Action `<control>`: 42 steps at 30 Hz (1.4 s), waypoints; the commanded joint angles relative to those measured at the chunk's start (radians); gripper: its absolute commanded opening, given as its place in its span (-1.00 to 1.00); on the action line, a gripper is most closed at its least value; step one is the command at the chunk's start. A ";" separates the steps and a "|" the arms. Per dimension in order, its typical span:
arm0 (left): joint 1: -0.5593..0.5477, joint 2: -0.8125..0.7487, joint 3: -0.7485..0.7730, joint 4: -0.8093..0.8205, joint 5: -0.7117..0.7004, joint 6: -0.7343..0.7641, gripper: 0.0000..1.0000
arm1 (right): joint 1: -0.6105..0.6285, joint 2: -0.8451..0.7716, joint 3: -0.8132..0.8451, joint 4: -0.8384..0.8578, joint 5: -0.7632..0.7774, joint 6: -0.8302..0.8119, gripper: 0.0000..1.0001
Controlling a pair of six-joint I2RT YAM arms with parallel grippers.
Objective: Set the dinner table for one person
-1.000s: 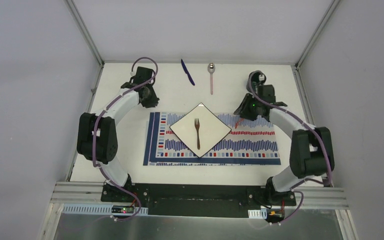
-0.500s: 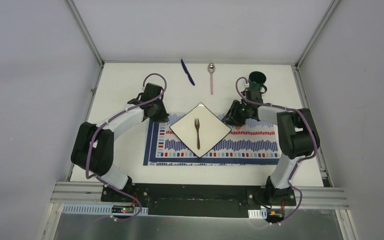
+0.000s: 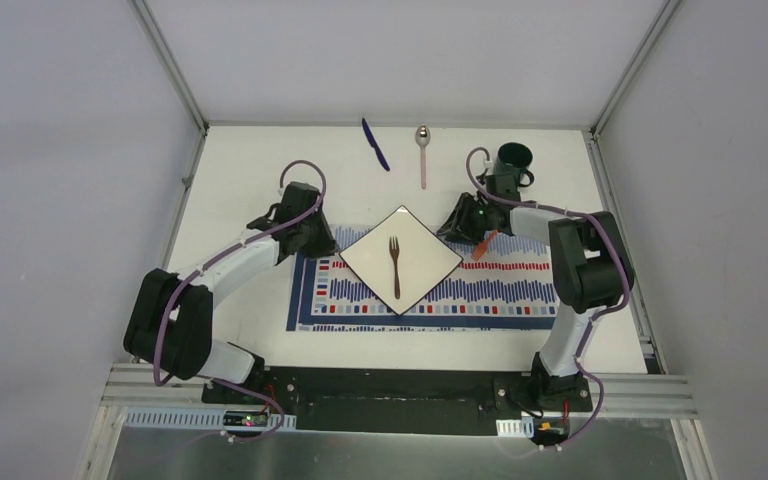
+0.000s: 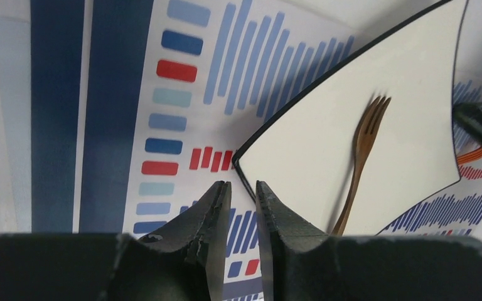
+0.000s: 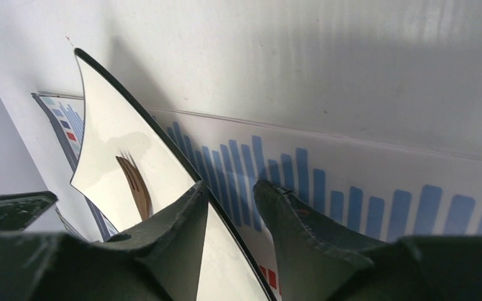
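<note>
On the white dinner table [image 3: 240, 180] lies a striped placemat [image 3: 480, 295] with a square white plate [image 3: 422, 262] set corner-on. A brown fork [image 3: 395, 265] rests on the plate. My left gripper [image 3: 325, 243] sits low at the plate's left corner; in the left wrist view its jaws [image 4: 243, 185] stand a narrow gap apart, holding nothing, with the plate [image 4: 326, 138] corner just ahead. My right gripper [image 3: 457, 228] is at the plate's right edge. It [image 5: 229, 186] is open and straddles the dark rim of the plate [image 5: 110, 150], one finger over the plate, the other over the placemat [image 5: 326, 182].
A blue knife [image 3: 375, 144] and a metal spoon [image 3: 423, 150] lie at the table's far edge. A dark green mug [image 3: 513, 160] stands at the back right, just behind the right arm. A small orange strip [image 3: 482, 244] lies on the mat beside the right gripper.
Both arms have swung in from the back of the table to the plate's left and right corners, uncovering the mug. The left jaws have parted slightly.
</note>
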 commanded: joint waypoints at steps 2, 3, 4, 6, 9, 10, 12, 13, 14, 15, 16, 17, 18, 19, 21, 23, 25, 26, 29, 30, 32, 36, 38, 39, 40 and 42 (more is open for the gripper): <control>-0.032 -0.086 -0.068 0.050 0.009 -0.059 -0.51 | 0.011 -0.003 0.056 0.023 -0.015 0.014 -0.12; -0.036 -0.097 -0.082 0.057 0.015 -0.067 -0.51 | 0.011 0.001 0.059 0.024 -0.016 0.015 -0.13; -0.041 -0.103 -0.093 0.064 0.017 -0.073 -0.50 | 0.012 0.004 0.063 0.028 -0.023 0.018 -0.13; -0.045 -0.105 -0.109 0.078 0.021 -0.084 -0.51 | 0.013 0.010 0.070 0.036 -0.033 0.023 -0.13; -0.046 -0.085 -0.116 0.089 0.018 -0.086 -0.50 | 0.018 0.015 0.075 0.046 -0.041 0.026 -0.13; -0.047 -0.075 -0.114 0.095 0.017 -0.085 -0.51 | 0.019 0.022 0.082 0.037 -0.045 0.021 -0.13; -0.048 -0.056 -0.112 0.110 0.015 -0.089 -0.51 | 0.023 0.030 0.081 0.036 -0.054 0.017 -0.13; -0.049 -0.047 -0.110 0.118 0.011 -0.091 -0.52 | 0.025 0.031 0.078 0.038 -0.051 0.019 -0.13; -0.051 -0.036 -0.109 0.128 0.005 -0.094 -0.52 | 0.025 0.032 0.075 0.043 -0.052 0.019 -0.13; -0.052 -0.025 -0.106 0.136 0.003 -0.096 -0.52 | 0.026 0.034 0.072 0.050 -0.060 0.019 -0.13; -0.052 -0.013 -0.104 0.144 0.003 -0.097 -0.52 | 0.027 0.037 0.074 0.051 -0.065 0.021 -0.13; -0.054 0.000 -0.103 0.153 0.000 -0.099 -0.53 | 0.029 0.038 0.074 0.051 -0.066 0.020 -0.13; -0.055 0.014 -0.102 0.164 -0.002 -0.102 -0.53 | 0.031 0.039 0.077 0.051 -0.071 0.019 -0.13; -0.056 0.026 -0.102 0.173 0.001 -0.106 -0.54 | 0.032 0.039 0.078 0.050 -0.073 0.017 -0.13; -0.061 0.049 -0.103 0.192 0.001 -0.115 -0.54 | 0.034 0.040 0.080 0.048 -0.072 0.015 -0.13; -0.066 0.068 -0.108 0.211 0.006 -0.124 -0.55 | 0.035 0.041 0.082 0.047 -0.076 0.015 -0.13; -0.069 0.084 -0.117 0.238 0.012 -0.135 -0.54 | 0.035 0.043 0.081 0.047 -0.075 0.015 -0.14; -0.070 0.094 -0.122 0.253 0.015 -0.142 -0.55 | 0.035 0.044 0.082 0.049 -0.078 0.014 -0.14; -0.072 0.115 -0.133 0.290 0.022 -0.156 -0.55 | 0.038 0.049 0.082 0.052 -0.084 0.015 -0.14; -0.074 0.121 -0.135 0.301 0.025 -0.161 -0.55 | 0.040 0.051 0.082 0.055 -0.088 0.015 -0.14; -0.075 0.133 -0.136 0.316 0.033 -0.170 -0.55 | 0.045 0.054 0.083 0.056 -0.093 0.013 -0.17; -0.082 0.143 -0.133 0.317 0.036 -0.176 -0.56 | 0.053 0.065 0.087 0.058 -0.127 0.002 -0.47; -0.085 0.148 -0.129 0.317 0.036 -0.175 -0.57 | 0.058 0.074 0.088 0.057 -0.141 0.001 -0.72; -0.086 0.153 -0.126 0.317 0.037 -0.175 -0.58 | 0.060 0.074 0.088 0.057 -0.146 0.001 -0.80; -0.087 0.157 -0.122 0.317 0.039 -0.173 -0.59 | 0.064 0.074 0.088 0.057 -0.150 0.000 -0.85; -0.090 0.166 -0.114 0.317 0.042 -0.171 -0.60 | 0.070 0.067 0.083 0.056 -0.148 0.001 -1.00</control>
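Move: From the left gripper, the plate's left corner is about 1 cm to the right and 5 cm below, level with it in reach; the plate's middle is some 14 cm right and 1 cm back, 7 cm down. From the right gripper, low at the plate's far right edge, that middle is about 10 cm left and 5 cm back. The brown fork lies 13 cm right and 3 cm back of the left gripper; the orange utensil about 10 cm right of the right gripper. Draw the left gripper back about 3 cm, then sink it with a swing to the right and most of the way forward again, so that its slightly open fingers straddle the rim by the plate's left corner, one outside and one over the plate. Meanwhile slide the right gripper some 3 cm left onto the far right edge and, only at the last, close its fingers to pinch the rim. ##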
